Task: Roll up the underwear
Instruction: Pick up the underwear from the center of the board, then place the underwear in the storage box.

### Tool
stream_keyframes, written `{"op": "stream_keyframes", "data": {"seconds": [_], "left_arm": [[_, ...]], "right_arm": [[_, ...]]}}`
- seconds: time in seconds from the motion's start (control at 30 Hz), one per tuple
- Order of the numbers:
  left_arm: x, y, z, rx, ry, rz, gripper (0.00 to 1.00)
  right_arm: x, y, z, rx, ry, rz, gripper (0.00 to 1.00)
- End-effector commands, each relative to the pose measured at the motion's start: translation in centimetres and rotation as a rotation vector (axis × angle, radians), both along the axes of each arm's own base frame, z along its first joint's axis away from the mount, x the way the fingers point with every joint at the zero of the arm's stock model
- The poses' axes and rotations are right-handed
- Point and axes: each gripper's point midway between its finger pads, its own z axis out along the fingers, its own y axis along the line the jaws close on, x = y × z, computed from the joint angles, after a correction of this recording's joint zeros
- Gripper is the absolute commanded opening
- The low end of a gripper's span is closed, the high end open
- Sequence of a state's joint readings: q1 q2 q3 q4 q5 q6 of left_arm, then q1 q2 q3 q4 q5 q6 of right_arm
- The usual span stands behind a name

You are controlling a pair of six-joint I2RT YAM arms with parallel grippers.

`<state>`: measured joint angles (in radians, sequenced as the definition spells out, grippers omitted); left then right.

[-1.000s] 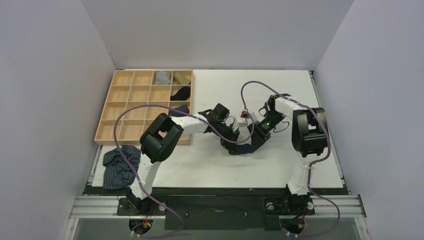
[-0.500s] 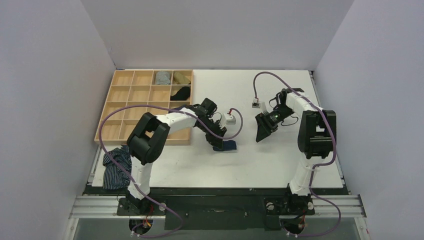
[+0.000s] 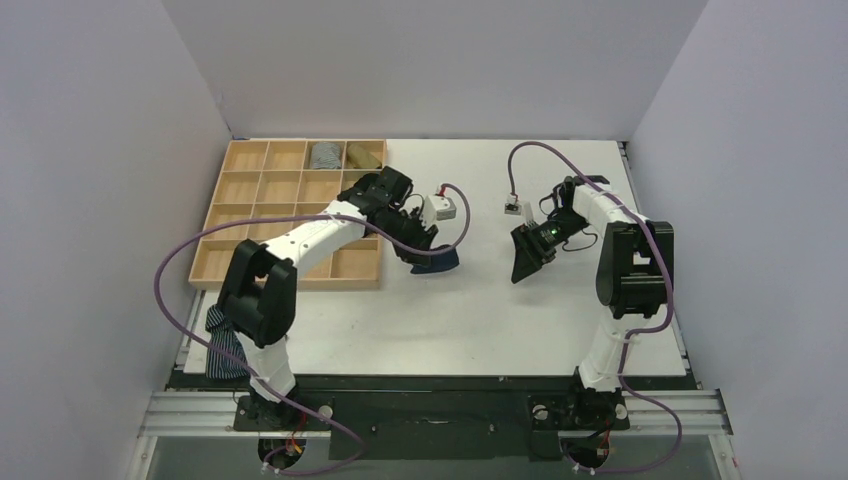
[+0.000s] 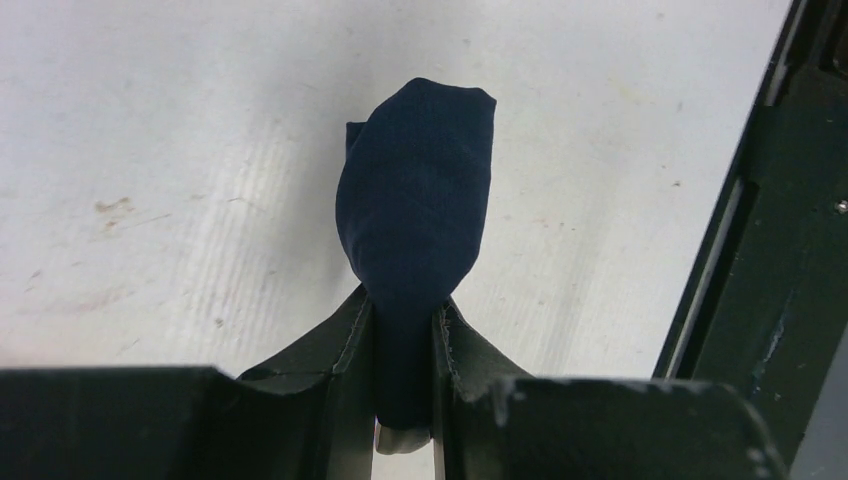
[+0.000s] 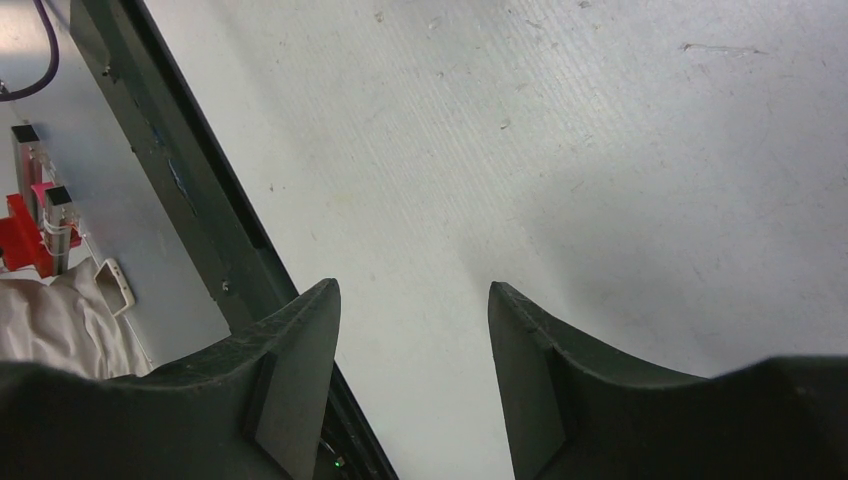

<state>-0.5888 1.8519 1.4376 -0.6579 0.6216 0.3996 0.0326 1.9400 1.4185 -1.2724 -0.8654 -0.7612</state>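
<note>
The underwear (image 4: 415,190) is a tight navy-blue roll with a sliver of white trim at its lower end. My left gripper (image 4: 404,310) is shut on it, both fingers pinching its narrow end. From above, the underwear (image 3: 438,262) sticks out of the left gripper (image 3: 418,250) just right of the wooden tray's right side, over the white table. My right gripper (image 3: 521,268) hangs to the right of it, well apart. In the right wrist view the right gripper (image 5: 412,290) stands open with only bare table between its fingers.
The wooden tray (image 3: 230,215) has many cells; a grey roll (image 3: 325,155) and an olive roll (image 3: 362,153) sit in its back row. A striped garment (image 3: 225,338) lies by the left arm's base. A black rail (image 4: 760,250) borders the table.
The left gripper has carried the rolled underwear from the table's middle back and left to the tray's side. The right gripper, already open, drew up and away from the underwear, then stayed still.
</note>
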Motion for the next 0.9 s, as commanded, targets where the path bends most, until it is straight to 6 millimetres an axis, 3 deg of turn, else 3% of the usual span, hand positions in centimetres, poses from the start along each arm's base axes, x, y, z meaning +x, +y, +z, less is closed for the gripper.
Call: {"op": "stream_keyframes", "data": {"seconds": [0.0, 0.13, 0.3, 0.47, 0.63, 0.87], "left_arm": [[2.5, 1.8, 4.8, 0.015, -0.155, 0.090, 0.00], [4.7, 4.8, 6.2, 0.090, -0.256, 0.197, 0.00], [7.7, 10.6, 7.5, 0.224, -0.393, 0.382, 0.00], [9.7, 16.9, 9.9, 0.325, -0.544, 0.567, 0.00], [10.2, 22.3, 10.6, 0.442, -0.638, 0.672, 0.00], [13.0, 26.6, 10.7, 0.506, -0.725, 0.740, 0.00]], "right_arm": [[0.2, 0.7, 1.5, 0.052, -0.039, 0.006, 0.52], [0.2, 0.8, 1.5, 0.055, -0.041, 0.009, 0.52], [0.3, 0.9, 1.6, 0.062, -0.046, 0.009, 0.52], [0.4, 1.0, 1.8, 0.067, -0.050, 0.006, 0.52], [0.5, 1.0, 1.8, 0.070, -0.053, 0.002, 0.52], [0.5, 1.0, 1.5, 0.069, -0.041, 0.002, 0.52]]}}
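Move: My left hand holds the navy underwear roll about 10 cm above the board. The organizer's empty compartment beside the navy roll lies some 24 cm left and 12 cm ahead, about 9 cm lower. That navy roll is 10 cm to the right of the compartment, level with it; the black roll is about 11 cm right and 7 cm farther out than the compartment. From my right hand the compartment is roughly 44 cm left and 10 cm ahead. I keep the underwear pinched in my left hand and sweep it left, some 24 cm, over the organizer's right edge, while going about 10 cm forward and rising 8 cm, mostly early on. On the way I swing my wrist counter-clockwise, so the fingers go from pointing right to pointing forward, still slanting down. ##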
